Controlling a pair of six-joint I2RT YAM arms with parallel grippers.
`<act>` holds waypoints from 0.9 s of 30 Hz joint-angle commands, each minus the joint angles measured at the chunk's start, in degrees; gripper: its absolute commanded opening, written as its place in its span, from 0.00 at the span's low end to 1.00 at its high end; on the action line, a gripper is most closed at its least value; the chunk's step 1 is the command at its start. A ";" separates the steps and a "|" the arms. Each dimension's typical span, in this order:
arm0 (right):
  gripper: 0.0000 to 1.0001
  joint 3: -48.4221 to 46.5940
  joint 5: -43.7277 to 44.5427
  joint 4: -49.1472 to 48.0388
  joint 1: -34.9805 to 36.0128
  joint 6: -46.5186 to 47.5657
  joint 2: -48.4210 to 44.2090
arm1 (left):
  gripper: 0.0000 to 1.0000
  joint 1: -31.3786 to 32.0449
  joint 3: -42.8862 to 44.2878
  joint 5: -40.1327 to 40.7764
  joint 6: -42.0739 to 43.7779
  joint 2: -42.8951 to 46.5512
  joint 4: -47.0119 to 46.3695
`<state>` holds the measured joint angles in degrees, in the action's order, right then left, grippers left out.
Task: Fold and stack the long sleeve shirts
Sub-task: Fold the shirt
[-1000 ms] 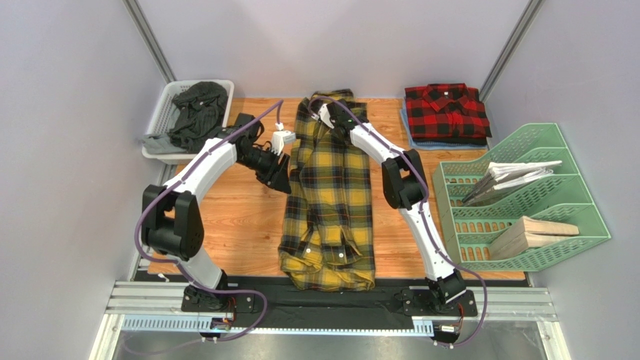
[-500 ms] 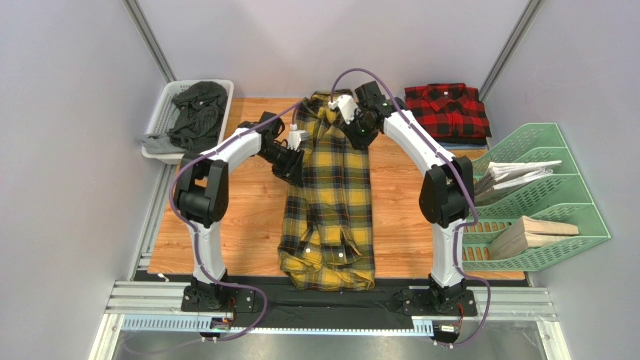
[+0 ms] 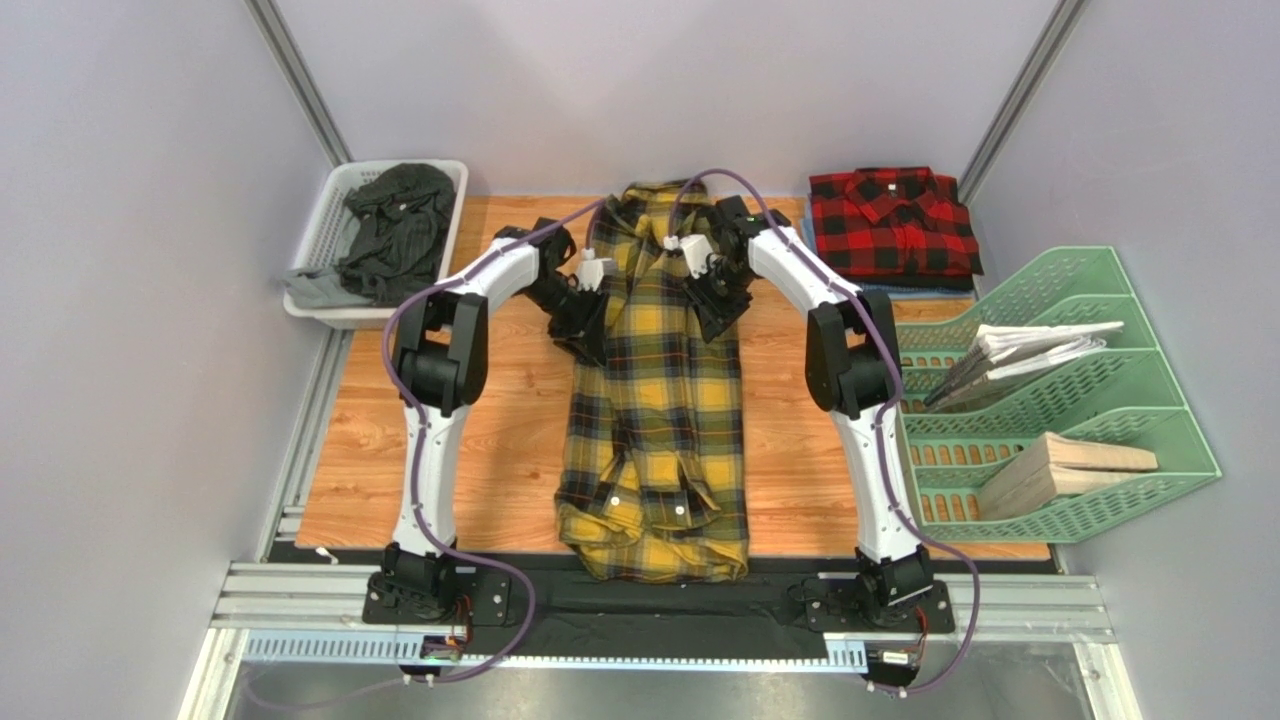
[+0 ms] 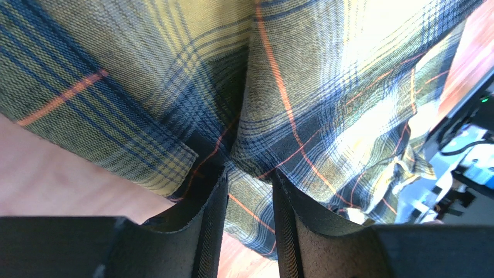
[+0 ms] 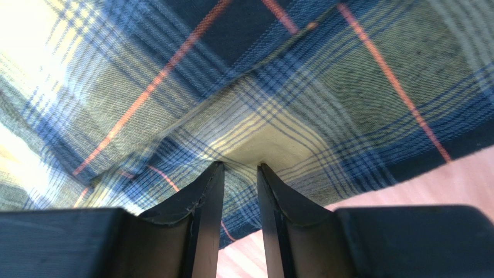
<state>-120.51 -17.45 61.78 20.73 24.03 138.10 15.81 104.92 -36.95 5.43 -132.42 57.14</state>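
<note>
The yellow plaid long sleeve shirt [image 3: 661, 435] lies lengthwise in the middle of the table, sleeves folded in and collar at the far end. My left gripper [image 3: 589, 327] is low at its upper left edge. In the left wrist view the left gripper [image 4: 249, 171] is open, its tips against a fold of the yellow cloth [image 4: 301, 92]. My right gripper [image 3: 721, 312] is over the shirt's upper right part. In the right wrist view it [image 5: 238, 165] is open a little, its tips touching a cloth edge [image 5: 272, 142]. The red plaid shirt [image 3: 893, 225] lies folded at the far right.
A white basket [image 3: 334, 203] with dark clothes [image 3: 394, 225] stands at the far left corner. A green file rack [image 3: 1052, 300] holding papers and a stack of brown paper takes up the right side. Bare wood [image 3: 451, 450] shows on both sides of the yellow shirt.
My right gripper came off the collar and moved down to the shirt's upper right part, its jaws now apart. My left gripper came down onto the shirt's left edge.
</note>
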 commanded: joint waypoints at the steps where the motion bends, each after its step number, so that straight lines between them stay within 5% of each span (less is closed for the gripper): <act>1: 0.34 -5.78 2.77 0.62 -0.34 0.05 4.19 | 0.41 -1.22 7.21 0.83 -0.42 -4.77 3.93; 7: 0.37 -11.94 4.88 1.59 -0.87 0.49 2.27 | 0.44 -1.66 7.58 -1.18 2.82 -1.36 2.71; 11: 0.50 -7.48 3.04 0.63 -0.78 1.28 -9.14 | 0.49 -1.66 3.55 -1.64 9.05 13.79 1.13; 14: 0.69 4.20 1.72 -7.61 -0.87 3.20 -25.20 | 0.57 -1.66 -5.75 0.38 16.43 30.82 -4.22; 17: 0.97 21.93 -0.74 -21.57 -0.61 8.03 -40.69 | 0.84 -1.58 -15.96 0.13 23.55 45.34 -10.64; 18: 0.98 26.07 1.26 -28.57 -0.08 9.61 -43.50 | 0.99 -1.58 -18.50 -2.75 27.75 48.02 -12.83; 22: 1.00 39.02 9.54 -31.48 6.76 23.74 -51.26 | 0.99 -1.40 -29.75 -7.59 33.12 56.99 -15.32; 23: 1.00 38.77 7.11 -22.06 6.87 28.04 -51.88 | 0.99 -1.40 -29.69 -10.22 45.25 57.27 -5.65; 27: 1.00 52.18 -8.52 -18.96 5.81 35.53 -60.82 | 0.99 0.00 -42.10 -13.41 57.73 62.62 0.16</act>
<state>-82.04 -16.05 37.58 27.59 46.26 80.47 15.03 76.16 -45.74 43.66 -69.04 47.81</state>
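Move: The left fingertips are already down on the folded yellow plaid shirt near its left edge. Its middle lies some 8 cm right and 3 cm back of that hand, the left white-buttoned cuff about 23 cm back and 3 cm right. From the right hand, near the other long edge, the shirt's middle is roughly 7 cm left and 6 cm back, the right cuff 27 cm back and 4 cm left, and the red checked shirts 24 cm right and 20 cm farther out. With fingertips already on the cloth near its two long edges, both hands push the shirt forward, left about 2 cm and right about 3 cm. Both then come free and rise quickly by about 25 cm, drawing back towards the bases; the fingers open wide as the wrists tip up some 65 degrees on the left, 50 on the right. ##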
